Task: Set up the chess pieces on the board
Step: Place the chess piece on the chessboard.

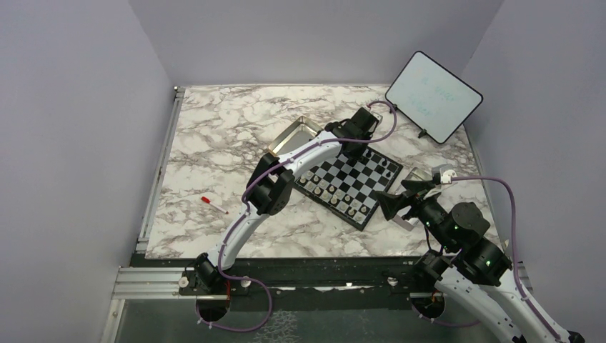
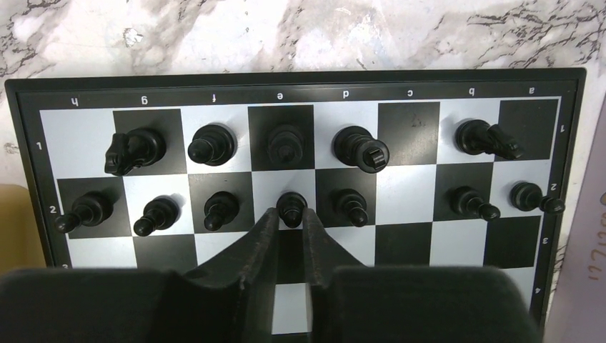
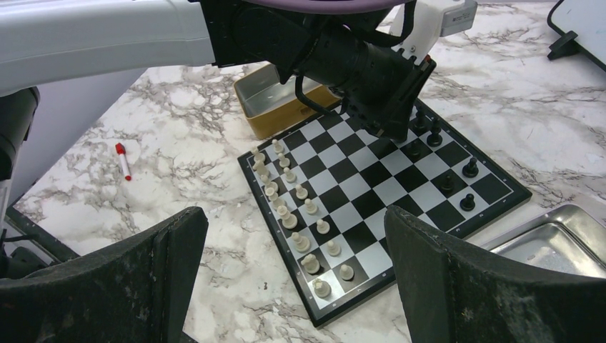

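Note:
The board [image 1: 348, 179] lies at mid-table, slightly turned. In the left wrist view, black chess pieces [image 2: 211, 143] stand in its two far rows. My left gripper [image 2: 291, 212] reaches down over that side, and its fingers press both sides of a black pawn [image 2: 291, 204] that stands upright on a white square of the second row. Pale pieces [image 3: 300, 214] fill the two rows on the opposite side of the board [image 3: 371, 204]. My right gripper [image 3: 294, 236] hovers off the board's right corner, wide open, with nothing between its fingers.
A gold tin [image 1: 293, 136] sits just beyond the board's left corner, under the left arm. A metal tray [image 3: 557, 243] lies to the right of the board. A white tablet [image 1: 433, 105] stands at the back right. A red pen [image 1: 213, 205] lies on the marble at the left.

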`<action>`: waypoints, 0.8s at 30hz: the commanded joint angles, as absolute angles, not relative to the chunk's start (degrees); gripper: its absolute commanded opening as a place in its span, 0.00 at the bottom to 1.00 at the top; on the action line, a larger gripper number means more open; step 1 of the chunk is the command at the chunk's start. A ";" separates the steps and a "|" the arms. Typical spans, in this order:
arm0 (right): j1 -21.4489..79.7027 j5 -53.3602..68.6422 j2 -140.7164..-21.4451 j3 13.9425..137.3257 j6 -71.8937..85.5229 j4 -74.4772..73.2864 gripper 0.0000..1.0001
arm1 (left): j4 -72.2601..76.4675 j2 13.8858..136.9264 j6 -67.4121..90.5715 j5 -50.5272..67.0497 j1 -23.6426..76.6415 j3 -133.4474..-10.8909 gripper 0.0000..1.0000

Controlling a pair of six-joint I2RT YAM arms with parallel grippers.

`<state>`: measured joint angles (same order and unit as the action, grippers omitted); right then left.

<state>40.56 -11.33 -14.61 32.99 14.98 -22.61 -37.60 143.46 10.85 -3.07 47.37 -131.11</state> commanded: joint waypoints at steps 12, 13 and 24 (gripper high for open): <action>40.87 -12.83 -14.27 32.22 15.03 -22.39 1.00 | -37.98 136.76 11.41 -0.95 47.68 -129.56 0.37; 40.86 -12.91 -14.31 32.11 15.03 -22.31 1.00 | -37.93 136.26 11.47 -0.50 47.69 -129.24 0.38; 40.87 -13.02 -14.93 32.17 15.05 -22.23 1.00 | -37.79 128.59 10.66 0.62 47.26 -127.09 0.46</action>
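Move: The pawn is already standing on its white square in the second rank, its head between the left fingertips, its middle about 1 cm below the hand point. One pawn is about 2 cm ahead and 2 cm left, another 2 cm back and 2 cm right. The squat back-rank piece is some 2 cm ahead and 2 cm right. The waiting right hand has the placed pawn roughly 23 cm ahead, 7 cm left and 21 cm below. The left fingertips let go of the pawn's head, easing apart from nearly shut to a bit under half open while the hand stays in place. Then, still opening slightly, the hand lifts away almost straight up, gathering speed, about 6.5 cm clear of the pieces and just a centimetre back, the wrist tilting only some 5 degrees. ##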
